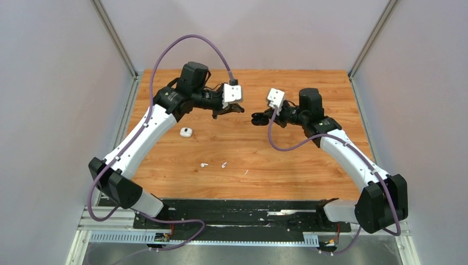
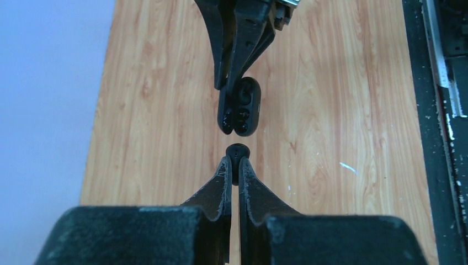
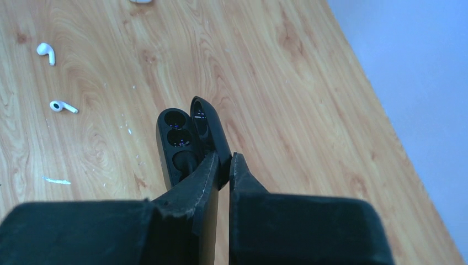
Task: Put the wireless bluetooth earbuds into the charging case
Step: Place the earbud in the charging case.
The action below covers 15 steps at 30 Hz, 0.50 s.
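Two white earbuds lie on the wooden table, one (image 1: 203, 164) (image 3: 47, 52) left of the other (image 1: 224, 164) (image 3: 62, 106). My right gripper (image 1: 255, 117) (image 3: 225, 164) is shut on the lid of an open black charging case (image 3: 175, 138) (image 2: 241, 107) and holds it in the air, wells showing. My left gripper (image 1: 239, 110) (image 2: 237, 164) faces it a short gap away. It is shut on a small black rounded piece (image 2: 238, 151) that sticks out past its tips. I cannot tell what that piece is. Both grippers hover well behind the earbuds.
A small white rounded pod (image 1: 186, 132) sits on the table (image 1: 309, 160) left of centre. A thin white fleck (image 1: 245, 172) (image 3: 57, 180) lies right of the earbuds. Grey walls close in the left, right and back; a black rail runs along the near edge.
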Available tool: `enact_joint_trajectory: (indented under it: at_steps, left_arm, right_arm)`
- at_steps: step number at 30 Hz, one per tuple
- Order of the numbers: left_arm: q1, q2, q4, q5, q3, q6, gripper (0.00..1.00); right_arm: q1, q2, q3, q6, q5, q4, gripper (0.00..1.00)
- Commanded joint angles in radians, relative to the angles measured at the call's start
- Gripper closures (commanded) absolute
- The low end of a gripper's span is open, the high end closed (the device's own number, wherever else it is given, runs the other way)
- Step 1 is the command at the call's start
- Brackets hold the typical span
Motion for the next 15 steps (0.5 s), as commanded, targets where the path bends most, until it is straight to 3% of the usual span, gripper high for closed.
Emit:
enact_joint_trajectory:
  at_steps: [1,4,11,15]
  left_arm:
    - [-0.010,0.064,-0.055,0.007,0.100,-0.064,1.00]
    - [-0.014,0.098,-0.163,0.024,0.154,-0.043,1.00]
    - [-0.062,0.060,-0.140,-0.032,0.087,-0.032,1.00]
    - [-0.064,0.065,-0.218,-0.065,0.120,0.011,1.00]
  right_arm:
    - [0.064,-0.008,0.039,-0.076,-0.066,0.119,1.00]
    - [0.111,-0.014,0.032,-0.062,-0.062,0.166,1.00]
    - [0.185,-0.041,0.050,-0.087,-0.059,0.139,1.00]
    - [0.196,-0.034,0.062,-0.086,-0.038,0.136,1.00]
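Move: The left hand holds the black earbud; the open charging case in the right hand lies about 8 cm to its right, 2 cm ahead and roughly 9 cm lower. From the right hand, that earbud is some 11 cm to the left, 4 cm back and about 9 cm up. On the table, about 30 cm below the left hand and 6 cm back, lie two white earbuds, the near one 6 cm to its left and the far one about 15 cm. Leftward, about 7 cm, goes the right hand with the case, drawing back and rising some 3 cm each and turning about 15 degrees counter-clockwise, to bring the case in under the earbud. The left hand sinks about 3 cm and eases right to meet it, edging forward and then back, its wrist rolling slightly. Both grips stay closed. ##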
